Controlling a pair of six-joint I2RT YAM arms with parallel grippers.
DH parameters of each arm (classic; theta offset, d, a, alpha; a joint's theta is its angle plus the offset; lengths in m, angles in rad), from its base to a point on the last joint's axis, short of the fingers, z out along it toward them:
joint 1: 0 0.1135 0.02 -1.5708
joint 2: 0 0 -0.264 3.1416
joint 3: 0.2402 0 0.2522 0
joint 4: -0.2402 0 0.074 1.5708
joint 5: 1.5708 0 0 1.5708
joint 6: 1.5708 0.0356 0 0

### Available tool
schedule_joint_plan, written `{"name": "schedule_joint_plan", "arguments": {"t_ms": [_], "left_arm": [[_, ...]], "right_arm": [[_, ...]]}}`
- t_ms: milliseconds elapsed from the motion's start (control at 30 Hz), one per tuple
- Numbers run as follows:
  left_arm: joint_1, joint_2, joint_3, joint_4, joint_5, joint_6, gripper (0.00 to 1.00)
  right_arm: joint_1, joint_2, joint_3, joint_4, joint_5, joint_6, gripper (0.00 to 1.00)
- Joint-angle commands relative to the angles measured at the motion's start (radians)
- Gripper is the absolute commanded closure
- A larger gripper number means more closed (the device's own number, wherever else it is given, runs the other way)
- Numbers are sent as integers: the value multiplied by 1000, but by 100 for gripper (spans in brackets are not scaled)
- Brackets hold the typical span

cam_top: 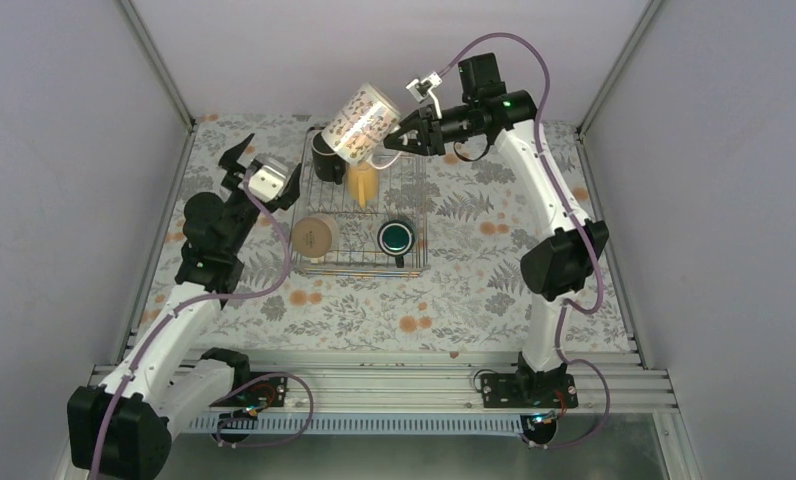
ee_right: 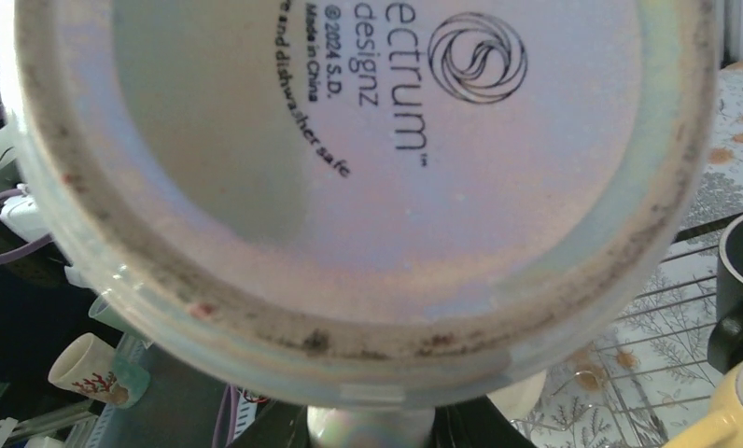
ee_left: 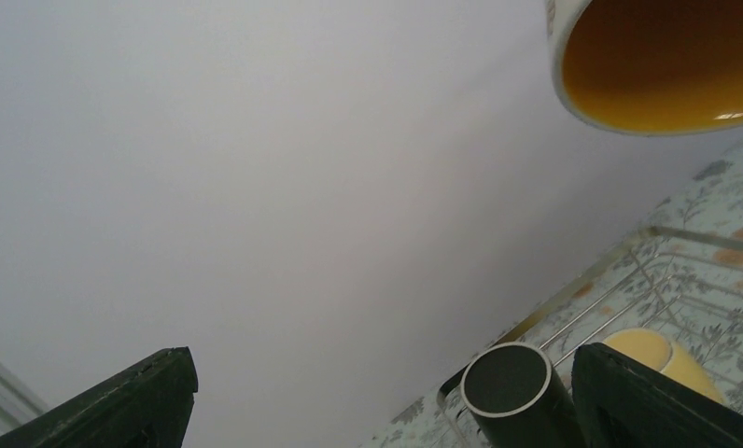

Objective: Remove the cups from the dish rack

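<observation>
The silver wire dish rack (cam_top: 395, 195) lies on the floral cloth at the middle back. In it stand a black cup (cam_top: 326, 160), a yellow cup (cam_top: 363, 183), a tan cup (cam_top: 314, 235) and a dark green cup (cam_top: 397, 237). My right gripper (cam_top: 399, 140) is shut on the handle of a pale patterned cup (cam_top: 359, 122), held tilted above the rack's back. Its printed base (ee_right: 368, 159) fills the right wrist view, with the handle (ee_right: 372, 425) between the fingers. My left gripper (cam_top: 264, 170) hangs open, empty, left of the rack, near the black cup (ee_left: 512, 387).
Grey walls enclose the table on three sides, with metal posts at the back corners. The arms' bases sit on an aluminium rail (cam_top: 374, 385) at the near edge. Floral cloth (cam_top: 374, 310) lies bare in front of the rack and to its right.
</observation>
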Motion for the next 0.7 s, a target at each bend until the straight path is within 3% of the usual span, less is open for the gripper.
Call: {"name": "schedule_joint_plan", "arguments": {"t_ms": [0, 200, 467, 667], "left_arm": [[-10, 24, 72, -116, -89, 96, 0], [-10, -10, 51, -35, -18, 24, 0], [-29, 137, 102, 32, 129, -96, 0], [-79, 197, 77, 136, 117, -107, 0]], "right_arm": [[17, 19, 46, 72, -139, 11, 97], [50, 32, 59, 53, -129, -9, 97], [63, 71, 70, -20, -111, -77, 97], [66, 108, 90, -33, -114, -81, 97]]}}
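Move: The patterned cup, hanging by its handle in the right fingers, has its middle about 16 cm to the right of the open left hand, 3 cm ahead and 5 cm above it. Below the left hand by some 19 cm stand the black cup, 17 cm ahead and 7 cm right, and the yellow cup, 12 cm ahead and 15 cm right. From the right hand the patterned cup's middle lies 7 cm left, 1 cm ahead and 3 cm up; the left gripper is about 23 cm left, 2 cm back and 3 cm lower. The patterned cup is carried left and down, about 3 cm each way, towards the left gripper, the right fingers keeping their pinch on its handle. After hovering nearly in place, the left hand comes to meet the cup, some 5 cm to its right with a shorter reach forward and down, turning about 10 degrees clockwise, fingers still wide open. ##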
